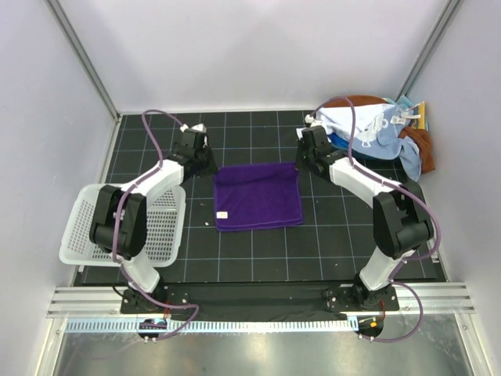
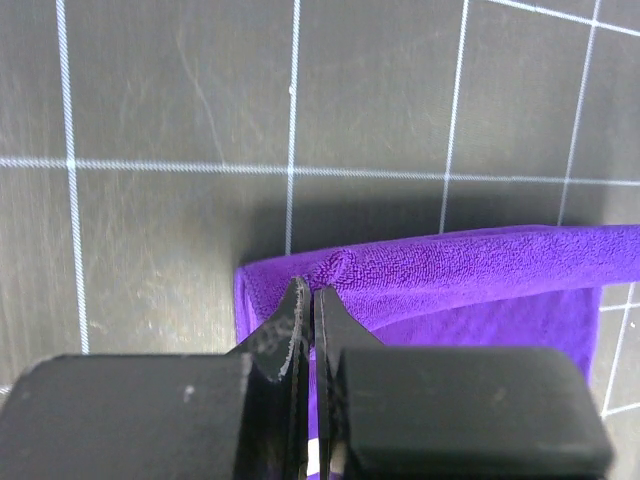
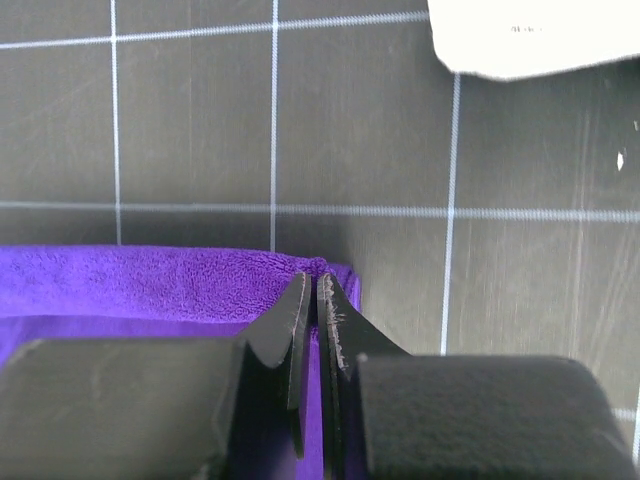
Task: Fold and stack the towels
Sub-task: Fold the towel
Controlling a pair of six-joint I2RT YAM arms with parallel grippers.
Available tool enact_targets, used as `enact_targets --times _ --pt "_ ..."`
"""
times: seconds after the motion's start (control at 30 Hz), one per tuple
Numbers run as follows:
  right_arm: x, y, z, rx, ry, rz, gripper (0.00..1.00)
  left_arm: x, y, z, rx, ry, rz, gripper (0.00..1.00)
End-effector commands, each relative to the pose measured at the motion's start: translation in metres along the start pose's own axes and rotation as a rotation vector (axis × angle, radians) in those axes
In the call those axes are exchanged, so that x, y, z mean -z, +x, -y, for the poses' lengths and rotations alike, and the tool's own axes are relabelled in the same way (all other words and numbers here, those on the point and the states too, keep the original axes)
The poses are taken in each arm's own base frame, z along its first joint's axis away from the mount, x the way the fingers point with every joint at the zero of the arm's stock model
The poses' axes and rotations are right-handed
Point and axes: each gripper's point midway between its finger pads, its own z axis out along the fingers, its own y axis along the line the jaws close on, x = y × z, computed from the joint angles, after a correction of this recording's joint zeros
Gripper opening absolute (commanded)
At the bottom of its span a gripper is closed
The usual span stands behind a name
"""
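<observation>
A dark purple towel (image 1: pixel 258 196) lies flat on the black gridded mat, with a small white label near its front left edge. My left gripper (image 1: pixel 210 166) is at its far left corner, and in the left wrist view the gripper (image 2: pixel 308 292) is shut, pinching a pucker of the purple cloth (image 2: pixel 470 265). At the far right corner my right gripper (image 1: pixel 302 166) does the same: the wrist view shows this gripper (image 3: pixel 312 285) shut on the towel's raised edge (image 3: pixel 150 275). More towels, light blue, white and rust-brown, lie heaped (image 1: pixel 376 129) at the back right.
A white slotted basket (image 1: pixel 82 211) stands at the left, partly under the left arm. The heap's white edge (image 3: pixel 530 40) shows just beyond the right gripper. Walls close the mat at the back and sides.
</observation>
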Motion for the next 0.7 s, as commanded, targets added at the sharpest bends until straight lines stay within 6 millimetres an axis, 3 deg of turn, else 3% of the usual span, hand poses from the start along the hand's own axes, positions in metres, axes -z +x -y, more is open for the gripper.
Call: enact_targets --times 0.0,0.47,0.67 --pt "0.024 -0.016 -0.002 -0.059 -0.024 0.083 0.01 0.016 -0.005 0.011 0.035 0.064 0.054 0.0" --pt "0.053 0.041 -0.003 -0.084 -0.046 0.026 0.01 0.044 0.052 0.001 0.056 0.048 0.013 0.0" --pt "0.062 0.057 0.005 -0.077 -0.028 0.015 0.01 0.058 0.058 -0.001 0.046 0.055 0.018 0.0"
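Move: Both hands already pinch the purple towel's far edge, held up off the table near its two corners. From the left hand, the near-left corner lies about 19 cm back, 1 cm right and 8 cm below; the white tag is 14 cm back and 2 cm right; the basket is 28 cm left and 19 cm back. From the right hand, the near-right corner is some 18 cm back, 1 cm right and 9 cm below, and the towel pile is 28 cm right, 13 cm ahead. Keeping their pinch on the towel's lifted far edge, both shut grippers carry that edge together back towards the near edge, about 8.5 cm, at a steady pace that eases off last. They sink only a centimetre or two, still clear of the table, with the wrists hardly turning. ##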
